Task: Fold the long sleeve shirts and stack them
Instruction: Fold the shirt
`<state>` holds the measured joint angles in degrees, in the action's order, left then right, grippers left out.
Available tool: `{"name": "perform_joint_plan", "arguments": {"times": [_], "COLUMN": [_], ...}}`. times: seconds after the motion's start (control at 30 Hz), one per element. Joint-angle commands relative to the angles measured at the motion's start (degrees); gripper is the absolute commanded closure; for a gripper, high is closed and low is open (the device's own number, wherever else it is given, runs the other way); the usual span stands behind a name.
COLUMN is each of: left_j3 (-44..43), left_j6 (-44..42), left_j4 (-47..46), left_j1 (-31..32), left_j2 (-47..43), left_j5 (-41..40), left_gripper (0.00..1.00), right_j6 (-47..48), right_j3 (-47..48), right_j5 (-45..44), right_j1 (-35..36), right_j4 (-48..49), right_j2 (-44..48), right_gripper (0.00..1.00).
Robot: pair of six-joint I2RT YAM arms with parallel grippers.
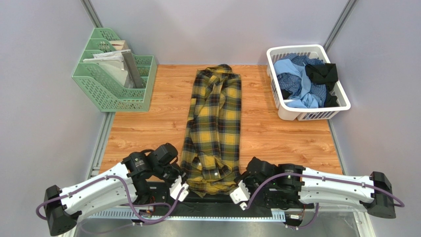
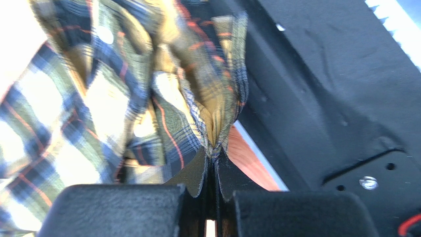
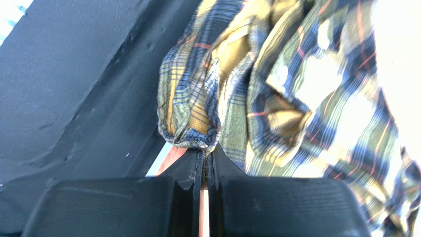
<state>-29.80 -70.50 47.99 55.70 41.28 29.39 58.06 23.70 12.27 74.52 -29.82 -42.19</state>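
A mustard-yellow and black plaid long sleeve shirt [image 1: 215,127] lies as a long narrow strip down the middle of the wooden table [image 1: 138,133], its collar end at the far side. At the strip's near left corner, my left gripper [image 1: 184,186] is shut on the hem; the left wrist view shows plaid cloth [image 2: 197,108] bunched between the closed tips [image 2: 215,154]. My right gripper [image 1: 239,183] is shut on the near right corner, where a fold of the same plaid cloth [image 3: 197,118] is pinched at the tips [image 3: 208,154]. More long sleeve shirts [image 1: 302,81], light blue, checked and black, fill the basket.
A white laundry basket [image 1: 341,102] stands at the far right of the table. A green file rack [image 1: 116,94] with papers sits at the far left. A black strip [image 1: 212,200] runs along the table's near edge under both grippers.
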Motion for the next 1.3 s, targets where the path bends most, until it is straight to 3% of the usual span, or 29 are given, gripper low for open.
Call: {"name": "perform_joint_plan", "arguments": {"times": [0.0,0.43,0.57,0.63,0.8,0.97,1.1,1.27], "left_j3": [-1.57,-7.19,-13.16,-18.08,-32.38,-46.82,-57.97,-62.57], "left_j6": [3.79,10.21,9.07,8.01,6.95,7.31,7.74,9.67], "left_j4": [4.05,1.14,1.23,1.06,-2.8,-4.66,-5.01,-6.59], "left_j1": [0.28,-1.73,-7.61,-13.41,-26.49,-33.2,-36.1,-36.37], "left_j2": [0.38,1.52,5.55,8.89,27.33,49.45,62.68,72.7], "left_j5": [1.82,1.37,3.99,6.02,9.28,9.2,8.24,6.05], "left_gripper": [1.0,1.0,1.0,1.0,1.0,1.0,1.0,0.99], "right_j6": [-5.15,-9.64,-7.54,-5.43,0.2,2.41,1.97,0.75], "right_j3": [0.55,5.91,13.8,16.97,28.12,39.21,47.21,52.93], "right_j5": [-3.57,-7.53,-2.54,1.07,11.71,16.37,16.73,15.42], "right_j1": [0.27,-2.88,-14.44,-19.48,-36.53,-47.78,-50.96,-51.84], "right_j4": [-4.19,-1.73,-1.99,-1.99,0.46,5.29,8.02,10.13], "right_j2": [1.85,2.12,-1.74,-4.2,-20.0,-37.58,-50.68,-62.82], "right_gripper": [1.0,1.0,1.0,1.0,1.0,1.0,1.0,1.0]}}
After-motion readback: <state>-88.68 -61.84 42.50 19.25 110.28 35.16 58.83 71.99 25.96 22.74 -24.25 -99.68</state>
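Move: Each hand already holds a corner of the shirt's hem, the right hand about 24 cm to the right of the left. The middle of the shirt's upper half, where the hem is going, lies roughly 38 cm ahead of the left hand, 14 to its right and 7 below. From the right hand it is 38 ahead and 10 to its left, 7 down. The collar end is some 17 cm beyond that middle. The laundry basket stands about 48 cm ahead and 40 right of the right hand. Forward in one shared arc, after a near standstill, both hands carry the pinched hem from the near table edge over the shirt towards its upper half, about 34 cm. They rise some 10 cm on the way, then sink 6 to 8 cm again while still travelling. The fingers stay shut on the corners; the left hand turns about 40 degrees counter-clockwise, the right as much clockwise. ##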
